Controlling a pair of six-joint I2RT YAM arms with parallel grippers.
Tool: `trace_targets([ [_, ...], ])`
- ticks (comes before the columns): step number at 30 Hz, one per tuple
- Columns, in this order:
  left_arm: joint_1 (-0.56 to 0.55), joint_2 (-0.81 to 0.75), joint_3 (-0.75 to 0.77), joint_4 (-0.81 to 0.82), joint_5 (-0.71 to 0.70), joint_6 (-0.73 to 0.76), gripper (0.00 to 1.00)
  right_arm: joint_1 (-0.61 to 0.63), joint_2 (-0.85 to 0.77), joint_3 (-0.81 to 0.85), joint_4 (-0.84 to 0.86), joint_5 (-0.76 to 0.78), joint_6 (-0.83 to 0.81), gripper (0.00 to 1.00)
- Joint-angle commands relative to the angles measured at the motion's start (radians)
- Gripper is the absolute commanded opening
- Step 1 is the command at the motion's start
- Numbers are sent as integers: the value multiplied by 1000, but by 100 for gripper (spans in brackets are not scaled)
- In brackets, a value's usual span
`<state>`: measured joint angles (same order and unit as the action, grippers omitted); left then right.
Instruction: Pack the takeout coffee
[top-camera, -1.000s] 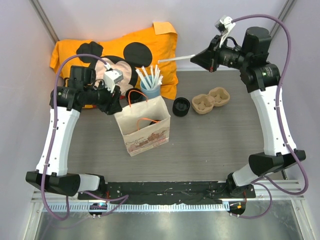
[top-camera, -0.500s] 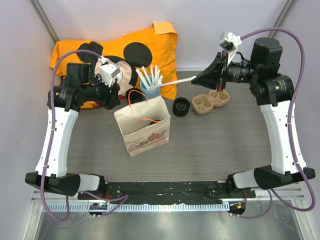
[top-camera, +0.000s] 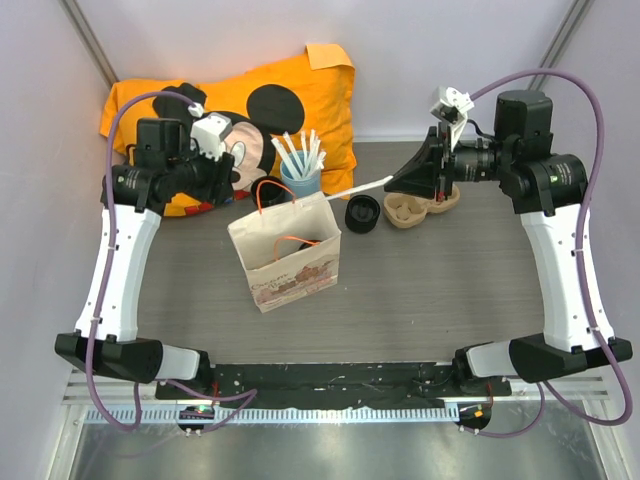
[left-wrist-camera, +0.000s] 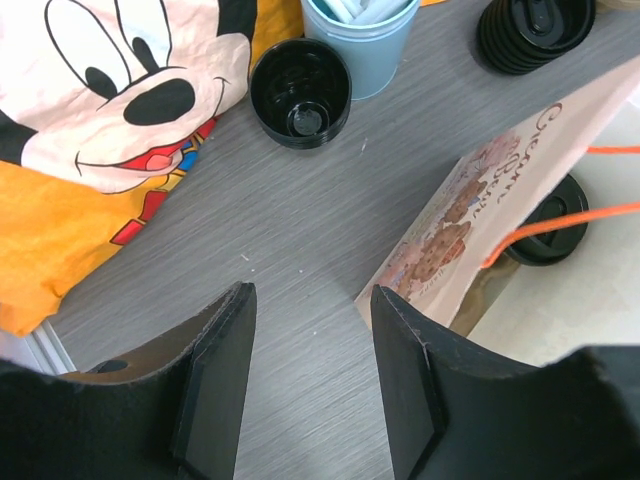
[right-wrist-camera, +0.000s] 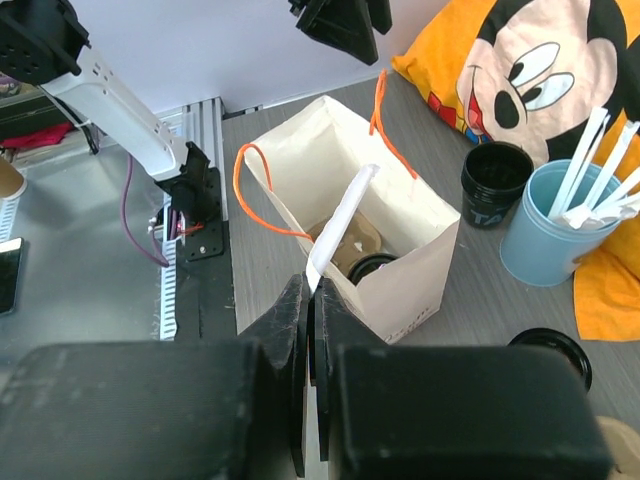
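Note:
The paper bag (top-camera: 285, 258) with orange handles stands upright mid-table, mouth open. Inside it, only the round black lid of the takeout coffee (left-wrist-camera: 545, 240) (right-wrist-camera: 372, 266) shows, next to brown cardboard. My right gripper (top-camera: 392, 180) (right-wrist-camera: 313, 290) is shut on one end of a white wrapped stick (top-camera: 358, 187) (right-wrist-camera: 340, 225), whose free end reaches over the bag's (right-wrist-camera: 400, 285) mouth. My left gripper (top-camera: 228, 190) (left-wrist-camera: 310, 330) hangs open and empty over bare table just left of the bag (left-wrist-camera: 470, 215).
Behind the bag stand a blue cup of white sticks (top-camera: 300, 178) and an open black cup (left-wrist-camera: 300, 92). Right of the bag are a squat black ridged piece (top-camera: 362, 213) and a cardboard cup carrier (top-camera: 412, 208). An orange Mickey cushion (top-camera: 300, 95) lies at the back left.
My right gripper has swung towards the front of the table with the stick, bringing its tip over the bag. My left gripper has drawn back up and left from the bag.

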<state>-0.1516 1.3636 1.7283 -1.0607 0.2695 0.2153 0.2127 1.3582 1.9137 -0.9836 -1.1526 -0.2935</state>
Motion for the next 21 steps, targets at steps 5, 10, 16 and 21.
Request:
trace_targets([
  [5, 6, 8, 33, 50, -21, -31, 54, 128, 42, -2, -63, 126, -61, 1],
  [10, 7, -4, 16, 53, -21, -28, 54, 185, 140, 62, -82, 208, -53, 1],
  [16, 6, -29, -21, 70, -24, -24, 54, 255, 332, 272, -242, 298, -104, 1],
  [21, 7, -43, -41, 77, -21, -27, 54, 300, 453, 410, -257, 333, -104, 1],
])
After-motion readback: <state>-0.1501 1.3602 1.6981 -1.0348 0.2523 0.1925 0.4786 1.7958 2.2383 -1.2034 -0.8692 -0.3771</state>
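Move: The takeout bag stands open below the straw-holding right hand, its middle about 18 cm to the left, 3 cm ahead and some 33 cm down. The stack of black lids is roughly 18 cm straight ahead of that hand, the blue straw holder about 24 cm ahead and 15 cm left, both on the table. From the empty left hand, the bag's middle lies about 15 cm right, 6 cm back and 22 cm lower. The white straw, still pinched in the shut right fingers, is carried left and down towards the takeout bag's mouth, about 8 cm each way, with some 6 cm forward added in the second half. The wrist tips the fingers, which point left, further down by nearly 20 degrees, bringing the straw's free end in over the opening. ##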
